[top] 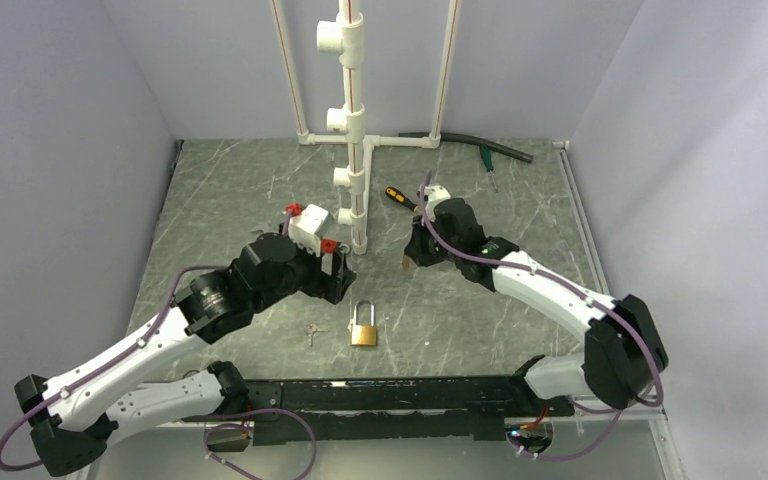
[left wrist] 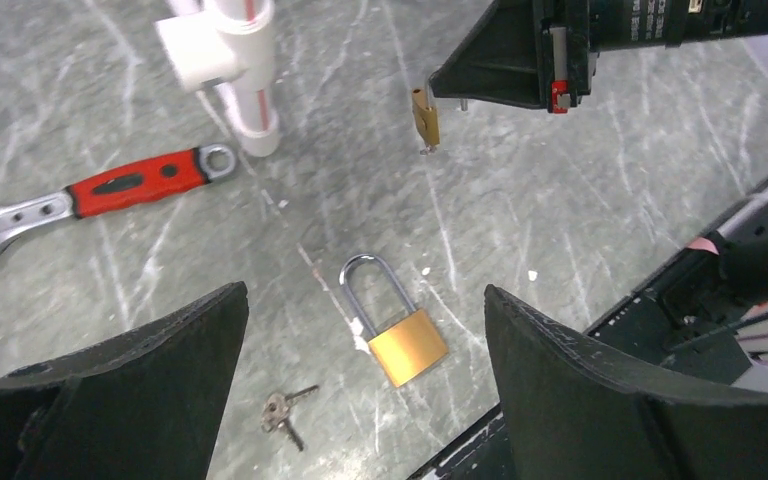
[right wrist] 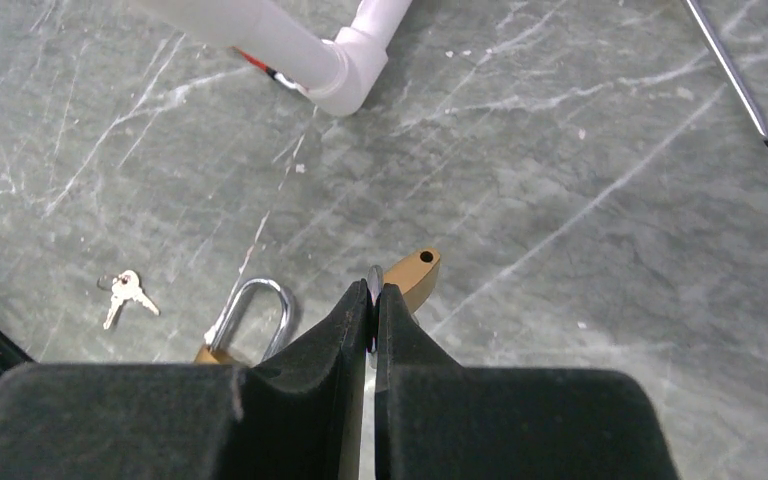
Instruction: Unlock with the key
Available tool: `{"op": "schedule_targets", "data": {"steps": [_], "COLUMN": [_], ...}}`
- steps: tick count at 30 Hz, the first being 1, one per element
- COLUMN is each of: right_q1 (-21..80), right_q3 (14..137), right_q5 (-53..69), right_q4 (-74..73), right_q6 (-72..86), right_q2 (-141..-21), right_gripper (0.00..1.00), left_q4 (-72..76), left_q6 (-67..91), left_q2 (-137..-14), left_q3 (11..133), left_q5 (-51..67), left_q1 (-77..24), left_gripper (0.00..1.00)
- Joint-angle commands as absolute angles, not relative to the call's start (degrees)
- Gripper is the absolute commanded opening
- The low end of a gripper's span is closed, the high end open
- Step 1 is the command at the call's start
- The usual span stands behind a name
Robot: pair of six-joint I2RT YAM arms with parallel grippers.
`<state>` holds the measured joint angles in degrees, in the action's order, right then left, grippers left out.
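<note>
The key [left wrist: 282,412] lies on the marble table as a small silver pair on a ring, just left of a large brass padlock [left wrist: 405,342] with a tall steel shackle. Both also show from above: the key [top: 311,333] and the padlock [top: 363,325]. My left gripper [left wrist: 365,292] hangs open over them, holding nothing. My right gripper [right wrist: 373,285] is shut on a thin silver part of a small brass padlock [right wrist: 415,275], which dangles above the table [left wrist: 423,118]. Which part it pinches I cannot tell.
A red-handled wrench [left wrist: 130,185] lies by the foot of the white pipe frame [top: 355,120]. A black-and-orange screwdriver [top: 400,197] lies behind the right gripper. A green-handled tool [top: 485,158] and a dark hose [top: 470,142] lie at the back. Walls enclose three sides.
</note>
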<state>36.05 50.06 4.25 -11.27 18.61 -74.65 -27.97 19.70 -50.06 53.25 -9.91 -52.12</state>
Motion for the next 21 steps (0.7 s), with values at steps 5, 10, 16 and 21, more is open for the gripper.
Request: {"op": "schedule_targets", "data": {"steps": [5,10,16,21], "right_q1": [32.21,27.93,23.61,23.38], "right_q3": [53.74,53.45,50.47,48.99], "right_q5": [13.77,25.16,25.16,22.94], "right_q4": [5.53,11.68,10.45,7.03], "right_q6": [23.72,28.93,30.36,29.58], "right_q2": [-84.73,-91.64,-93.06,-93.37], "right_gripper": [0.00,0.00,0.00,0.00], "left_q4": [-46.14,-48.06,-48.88,-49.16], "left_q6": [22.17,20.86,21.43,21.26], "left_q2": [-49.59,-47.22,-45.89,-46.20], "left_q3": [61.50,59.58,59.13,59.49], "left_q5": [-23.78,-29.65,-30.37,-29.70], "left_q1": [-52.45,-52.39,-52.35,-52.31], "left_gripper": [0.91,0.92,0.91,0.90]}}
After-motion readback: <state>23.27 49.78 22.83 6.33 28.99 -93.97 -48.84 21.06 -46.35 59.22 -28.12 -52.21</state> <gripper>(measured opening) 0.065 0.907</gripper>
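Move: The small padlock hangs open by its shackle from the right fingers, and the bare table it sinks towards is about 6 cm ahead of the right hand, dead in line and some 13 cm below. From that hand, down at the same depth, the foot of the white pipe stand is roughly 12 cm ahead and 11 left, and the big padlock 9 cm back and 10 left. From the left hand the small padlock is about 10 cm ahead, 13 right and 13 below. The small padlock, still pinched by its shackle, is carried by the right hand about 6 cm down and as far forward, bowing a little left and back, to the open table right of the pipe stand; the wrist tilts some 20 degrees. The left hand, empty and still wide open, draws about 9 cm left at constant height, away from the padlock, turning counter-clockwise. ##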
